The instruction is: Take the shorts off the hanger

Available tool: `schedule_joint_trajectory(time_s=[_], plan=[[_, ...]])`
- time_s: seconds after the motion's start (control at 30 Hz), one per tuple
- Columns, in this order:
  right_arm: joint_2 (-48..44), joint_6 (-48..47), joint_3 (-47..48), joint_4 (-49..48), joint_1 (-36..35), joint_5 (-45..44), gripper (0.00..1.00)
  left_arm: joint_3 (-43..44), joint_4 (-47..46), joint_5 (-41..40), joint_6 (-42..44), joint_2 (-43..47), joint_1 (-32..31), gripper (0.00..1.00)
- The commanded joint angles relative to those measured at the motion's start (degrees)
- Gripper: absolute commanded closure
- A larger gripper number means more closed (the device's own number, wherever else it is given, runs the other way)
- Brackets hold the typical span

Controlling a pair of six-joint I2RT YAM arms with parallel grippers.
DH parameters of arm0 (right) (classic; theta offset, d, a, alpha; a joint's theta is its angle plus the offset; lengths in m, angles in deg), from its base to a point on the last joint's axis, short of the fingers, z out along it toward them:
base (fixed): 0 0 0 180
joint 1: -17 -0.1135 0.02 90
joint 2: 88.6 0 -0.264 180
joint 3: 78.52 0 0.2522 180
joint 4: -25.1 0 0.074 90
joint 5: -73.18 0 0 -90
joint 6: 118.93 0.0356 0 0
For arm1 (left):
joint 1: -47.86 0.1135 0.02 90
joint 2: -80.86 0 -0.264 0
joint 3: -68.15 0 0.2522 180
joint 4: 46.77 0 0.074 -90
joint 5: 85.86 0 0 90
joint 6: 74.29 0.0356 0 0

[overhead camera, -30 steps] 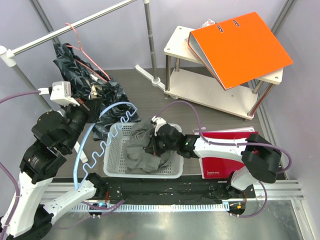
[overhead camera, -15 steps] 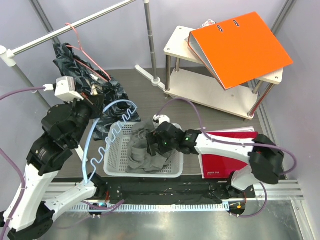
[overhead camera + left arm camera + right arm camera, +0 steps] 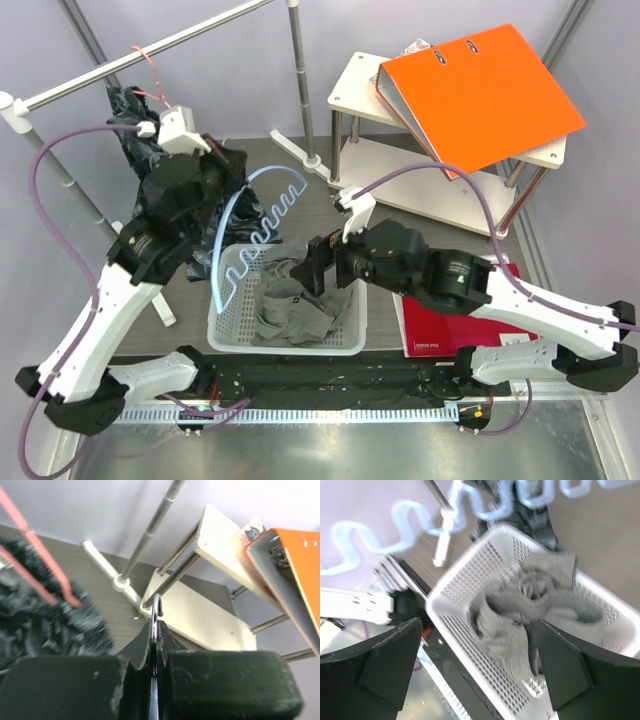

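The grey shorts (image 3: 290,305) lie crumpled in the white basket (image 3: 285,350), free of the hanger. The light blue wavy hanger (image 3: 265,210) hangs in the air over the basket's far edge. My left gripper (image 3: 225,160) is shut on its metal hook (image 3: 156,612), which pokes out between the jaws of that gripper (image 3: 154,640). My right gripper (image 3: 318,268) hovers over the basket. In the right wrist view this gripper (image 3: 476,625) is open and holds nothing. Below it are the shorts (image 3: 535,610), the basket (image 3: 455,625) and a blurred hanger (image 3: 395,510).
A dark garment (image 3: 135,110) on a pink hanger hangs from the metal rail (image 3: 150,50) at far left. An upright pole (image 3: 298,80) stands behind. A white shelf (image 3: 440,180) carries an orange binder (image 3: 480,90). A red binder (image 3: 440,330) lies right of the basket.
My right gripper opened and let go of the shorts, which dropped into the basket, then pulled up. My left arm moved the hanger toward the far side.
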Motion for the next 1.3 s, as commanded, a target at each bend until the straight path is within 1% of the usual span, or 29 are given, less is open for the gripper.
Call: schedule_joint_trajectory(time_s=[0.0,0.03,0.07,0.17,0.2,0.23,0.33,0.4,0.5,0.53,0.57,0.63,0.67,0.73,0.8,0.83,0.87,1.0,1.03,1.07,1.17,1.2,1.23,1.27], plan=[[-0.9,-8.0,6.5,-3.2,-0.2,7.4,0.00,7.2,-8.3,-1.1,-1.6,-4.1,0.2,1.00],[-0.7,-9.2,7.6,-4.5,-0.3,9.2,0.00,8.1,-8.3,-3.1,-1.8,-5.0,0.2,1.00],[-0.5,-11.8,8.1,-7.1,-0.3,10.7,0.00,9.0,-7.1,-7.1,-2.0,-7.0,0.1,0.99],[2.7,-14.7,13.7,-8.1,-0.5,9.1,0.00,14.6,-3.7,-13.4,-1.8,-10.7,0.1,1.00],[4.0,-16.5,15.7,-7.4,-0.5,8.6,0.00,16.0,-2.2,-13.9,-1.5,-13.0,0.1,1.00],[7.2,-17.4,20.1,-5.5,-0.5,9.0,0.00,17.2,-2.2,-14.0,-0.4,-13.6,0.1,1.00],[11.9,-19.9,27.4,-3.1,-2.2,9.0,0.00,18.5,-1.8,-14.8,1.0,-16.3,0.1,1.00],[13.7,-20.5,29.9,-2.7,-3.4,8.1,0.00,19.8,-1.0,-15.0,1.8,-17.3,0.1,1.00],[17.5,-21.1,35.4,-1.4,-5.4,3.3,0.00,19.6,-1.1,-16.8,2.6,-18.0,0.0,1.00],[18.5,-21.1,37.7,-0.6,-5.7,-0.9,0.00,19.5,-1.1,-17.7,2.5,-18.0,-0.1,1.00],[20.5,-21.2,38.6,0.7,-6.0,-2.9,0.00,19.3,-1.2,-18.1,2.5,-17.9,-0.1,1.00],[22.1,-21.3,40.0,2.4,-6.2,-6.9,0.00,19.2,-1.3,-18.8,2.5,-17.6,-0.1,1.00],[23.2,-21.8,40.0,2.3,-7.0,-10.5,0.00,19.3,-1.3,-18.9,2.6,-17.5,-0.1,1.00],[24.4,-22.0,39.4,2.0,-7.5,-14.7,0.00,19.3,-1.3,-19.0,2.5,-17.5,-0.1,1.00],[25.8,-22.8,39.2,1.7,-8.3,-19.6,0.03,18.6,-1.3,-19.0,1.9,-17.0,-0.1,1.00],[26.4,-22.8,39.1,1.4,-8.7,-21.5,0.05,18.4,-1.3,-19.1,1.9,-17.0,-0.1,1.00],[26.9,-23.3,39.0,1.4,-9.1,-26.6,0.09,18.3,-1.4,-19.2,1.7,-16.7,-0.1,1.00],[26.4,-25.7,36.6,-0.9,-11.8,-33.8,0.20,17.3,-1.2,-19.7,1.8,-16.0,-0.1,1.00],[25.9,-26.0,36.1,-2.2,-12.0,-34.1,0.23,17.1,-1.2,-19.8,1.8,-15.9,-0.1,1.00],[25.8,-26.3,35.9,-2.5,-12.2,-34.4,0.29,16.9,-1.2,-19.8,1.8,-15.9,-0.1,1.00],[25.5,-26.8,35.8,-3.2,-12.4,-35.4,0.38,16.3,-1.4,-19.6,1.1,-15.4,-0.1,1.00],[25.5,-27.0,35.9,-3.2,-12.4,-35.5,0.39,16.1,-1.4,-19.5,1.1,-15.2,-0.2,1.00],[25.5,-27.0,35.8,-3.1,-12.4,-35.8,0.44,16.0,-1.5,-19.5,0.8,-15.1,-0.2,1.00],[25.3,-27.0,35.7,-3.1,-12.5,-35.8,0.46,15.9,-1.4,-19.5,0.9,-15.1,-0.2,1.00]])
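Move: Ahead and to the left of the empty, wide-open right hand is the middle of the blue hanger, about 7 cm forward, 9 cm left and 5 cm higher. The left hand still grips it by the neck, with that middle some 8 cm behind and 6 cm below its fingers, 2 cm right. The grey shorts lie about 28 cm below the right hand, 3 cm ahead and 2 cm left, inside the basket, whose middle is 4 cm ahead and 3 cm left. Rising some 14 cm off the basket while sweeping about 9 cm left, the right hand then drops about 6 cm and edges forward to bring its fingers around the near half of the hanger, closing to a bit over half open. The left hand keeps its grip, carries the hanger about 7 cm forward and turns it roughly 15 degrees counter-clockwise. ##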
